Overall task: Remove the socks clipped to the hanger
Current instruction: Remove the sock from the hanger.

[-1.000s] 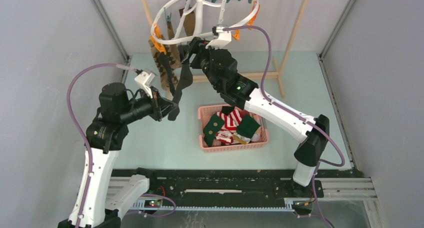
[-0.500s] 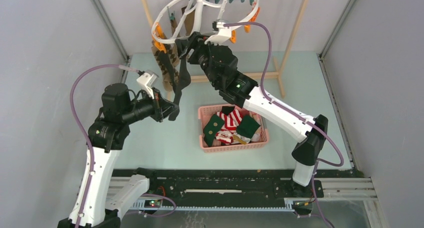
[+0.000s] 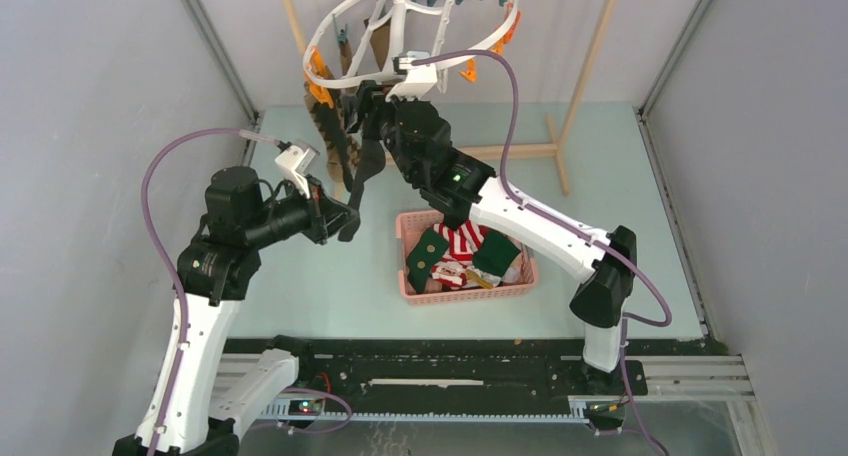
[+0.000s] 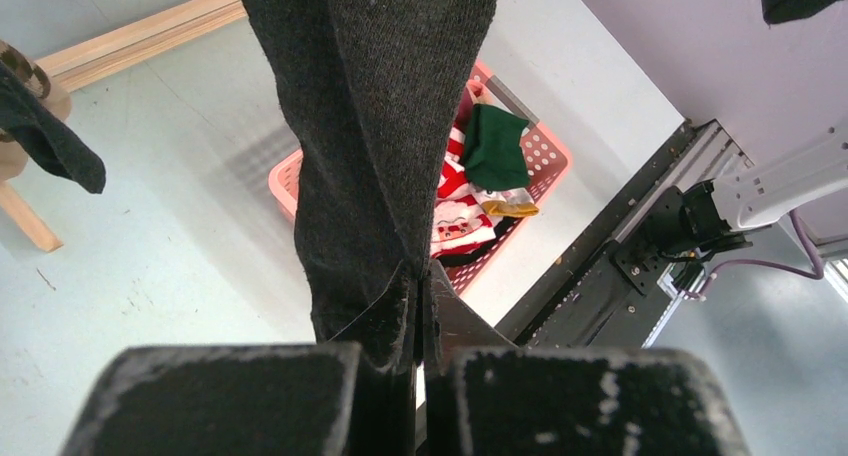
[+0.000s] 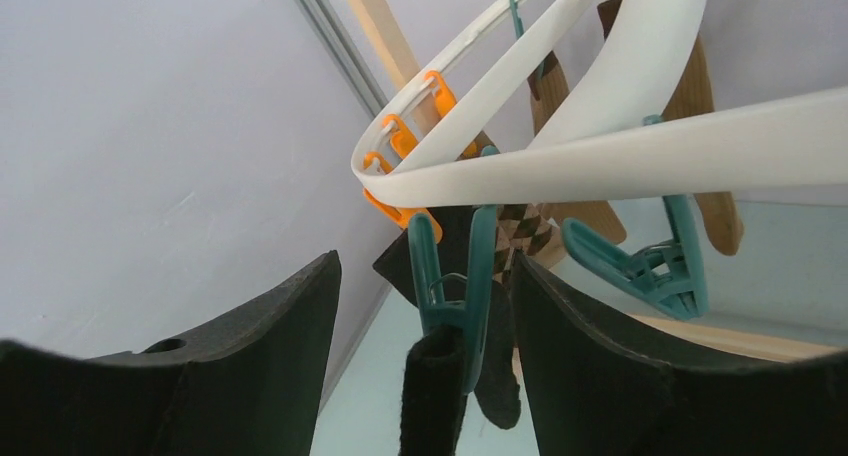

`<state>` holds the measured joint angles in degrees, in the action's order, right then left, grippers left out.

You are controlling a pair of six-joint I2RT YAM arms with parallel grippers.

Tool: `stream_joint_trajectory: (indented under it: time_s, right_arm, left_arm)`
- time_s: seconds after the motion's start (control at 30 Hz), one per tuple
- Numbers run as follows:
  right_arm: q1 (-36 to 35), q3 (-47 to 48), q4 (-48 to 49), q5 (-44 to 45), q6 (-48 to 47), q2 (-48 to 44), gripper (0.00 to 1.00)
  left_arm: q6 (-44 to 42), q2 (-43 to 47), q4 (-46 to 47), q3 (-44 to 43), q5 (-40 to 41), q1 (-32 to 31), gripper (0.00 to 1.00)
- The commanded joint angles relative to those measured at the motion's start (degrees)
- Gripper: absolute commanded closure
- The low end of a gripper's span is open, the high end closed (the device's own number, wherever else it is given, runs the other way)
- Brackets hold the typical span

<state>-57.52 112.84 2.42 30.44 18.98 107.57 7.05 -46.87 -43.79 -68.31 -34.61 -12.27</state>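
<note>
The white oval hanger (image 3: 400,21) hangs at the back with teal and orange clothespins. A long black sock (image 3: 368,161) dangles from one teal clothespin (image 5: 450,266). My left gripper (image 3: 345,221) is shut on the sock's lower end (image 4: 370,126), jaws pinched together on the fabric. My right gripper (image 3: 365,101) is open under the hanger's rim (image 5: 620,156). Its fingers straddle that clothespin and the sock's top (image 5: 432,396) without touching them. Argyle and brown socks (image 3: 330,126) hang clipped at the hanger's left side.
A pink basket (image 3: 470,296) on the table under the right arm holds red-and-white striped, dark green and other socks. The light wooden rack frame (image 3: 590,56) stands behind. Grey walls close in on both sides.
My right gripper has barely moved, staying at the clothespin holding the black sock. The left gripper has kept its hold, barely moving.
</note>
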Motion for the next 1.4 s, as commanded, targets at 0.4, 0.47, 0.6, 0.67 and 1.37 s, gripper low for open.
stream_joint_trajectory:
  time_s: [0.4,0.47,0.6,0.67,1.37]
  right_arm:
    - [-0.1,5.4,0.3,4.2,-7.3,2.6,0.48]
    - [0.1,5.4,0.5,3.7,-7.3,2.5,0.52]
    - [0.7,5.4,1.0,2.2,-5.1,1.9,0.64]
    - [1.3,5.0,0.6,0.0,-2.6,1.2,0.75]
    - [6.5,-2.8,0.6,-20.2,13.7,-5.5,1.00]
  left_arm:
    - [0.2,-0.1,1.6,-0.5,0.8,-1.4,1.00]
    - [0.3,-0.1,1.6,-0.4,0.8,-1.5,1.00]
    - [0.0,0.0,1.6,0.4,1.2,-1.6,1.00]
    - [-0.5,0.3,1.6,1.1,2.0,-1.7,1.00]
    - [-4.3,2.3,2.0,8.0,7.3,-1.9,1.00]
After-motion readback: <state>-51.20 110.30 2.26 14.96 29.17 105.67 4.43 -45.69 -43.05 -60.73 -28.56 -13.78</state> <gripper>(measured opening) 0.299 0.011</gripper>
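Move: The teal clip holding the dark sock is just off the right fingertips, about 3 cm ahead and 1 cm left, level with them. From that hand, the hanger's near rim passes 4 cm ahead and some 5 cm above, a second teal clip is about 7 cm ahead and 3 cm right, and the orange clips roughly 9 cm ahead and 9 cm left. The left hand already grips the sock's lower end; from it the teal clip is some 16 cm ahead, 6 cm right and 13 cm up, the basket 10 cm ahead, 23 cm right and 28 cm down. Forward by nearly 2 cm, the right hand brings its open fingers around the teal clip, closes them on its legs and keeps it squeezed, then turns about 10 degrees counter-clockwise. The left hand holds almost still with its pinch on the sock until the clip is squeezed, then draws the sock down some 5 cm, away from the clip. ##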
